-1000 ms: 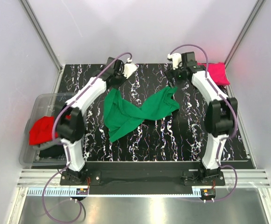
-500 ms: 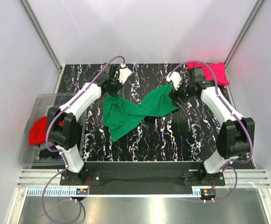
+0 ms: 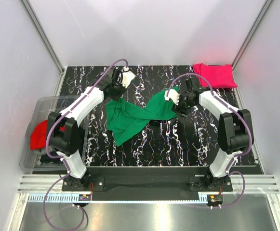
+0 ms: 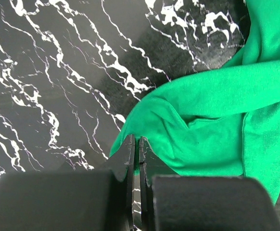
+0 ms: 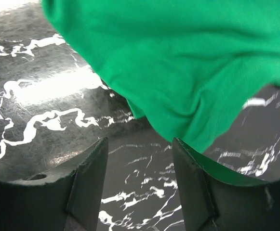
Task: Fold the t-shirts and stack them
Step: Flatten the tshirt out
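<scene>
The green t-shirt (image 3: 135, 114) lies crumpled in a V across the middle of the black marble table (image 3: 178, 139). My left gripper (image 3: 114, 94) sits at its upper left corner; in the left wrist view this gripper (image 4: 137, 144) is shut on a thin edge of the green t-shirt (image 4: 212, 120). At the cloth's right end is my right gripper (image 3: 177, 102). In the right wrist view this gripper (image 5: 140, 144) is open, the green t-shirt (image 5: 188, 62) hanging just ahead of the gap and brushing the right finger (image 5: 193, 178). A magenta t-shirt (image 3: 215, 75) lies folded at the back right.
A clear plastic bin (image 3: 43, 103) stands on the table's left side, with a red t-shirt (image 3: 37, 135) and dark cloth (image 3: 50, 156) inside. White walls close in the back and sides.
My right arm has swung from the back of the table down to the green t-shirt's right end, its jaws narrowing. The left gripper shifted a little sideways, still shut on the left corner.
</scene>
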Controlling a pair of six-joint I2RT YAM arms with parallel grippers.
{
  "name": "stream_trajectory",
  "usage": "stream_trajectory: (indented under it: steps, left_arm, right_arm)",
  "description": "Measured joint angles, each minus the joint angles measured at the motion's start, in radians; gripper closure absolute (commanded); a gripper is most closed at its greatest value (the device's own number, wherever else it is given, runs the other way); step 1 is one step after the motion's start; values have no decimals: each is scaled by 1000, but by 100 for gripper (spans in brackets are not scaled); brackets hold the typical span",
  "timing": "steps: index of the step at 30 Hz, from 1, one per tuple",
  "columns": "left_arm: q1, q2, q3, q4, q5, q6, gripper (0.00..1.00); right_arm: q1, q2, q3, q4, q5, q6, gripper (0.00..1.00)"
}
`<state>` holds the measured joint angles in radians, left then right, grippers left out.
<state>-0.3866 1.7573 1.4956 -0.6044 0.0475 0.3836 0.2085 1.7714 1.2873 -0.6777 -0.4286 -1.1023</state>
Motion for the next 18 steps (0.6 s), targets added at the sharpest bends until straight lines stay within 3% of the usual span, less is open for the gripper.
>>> stream_trajectory:
  steps: [7,18]
  left_arm:
    - [0,0,-5,-2,-10,0,100]
    - [-2,0,-5,-2,-18,0,100]
  right_arm:
    - [68,9,-42,20,0,-97,36]
    - [75,105,-39,96,55,-108,41]
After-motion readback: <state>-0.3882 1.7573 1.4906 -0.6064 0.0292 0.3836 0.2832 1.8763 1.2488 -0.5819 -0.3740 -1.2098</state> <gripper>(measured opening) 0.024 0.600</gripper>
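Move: The near right corner of the green t-shirt lies about 2 cm ahead of the right hand, some 2 cm to its left and 6 cm below. The shirt's twisted middle is about 13 cm to the left and 1 cm ahead of this hand, and the folded red t-shirt roughly 20 cm ahead and 16 cm to its right. From the left hand, which already holds the far left corner, that near right corner lies about 26 cm to the right, 2 cm back and 14 cm below. Leftward first by some 2.5 cm with a slight dip, the right hand turns about 10 degrees counter-clockwise, then sinks nearly straight down over the green shirt's near right corner, about 4.5 cm lower in all, its fingers staying open. The left hand stays in place and keeps its pinch on the far left corner, off the table. ##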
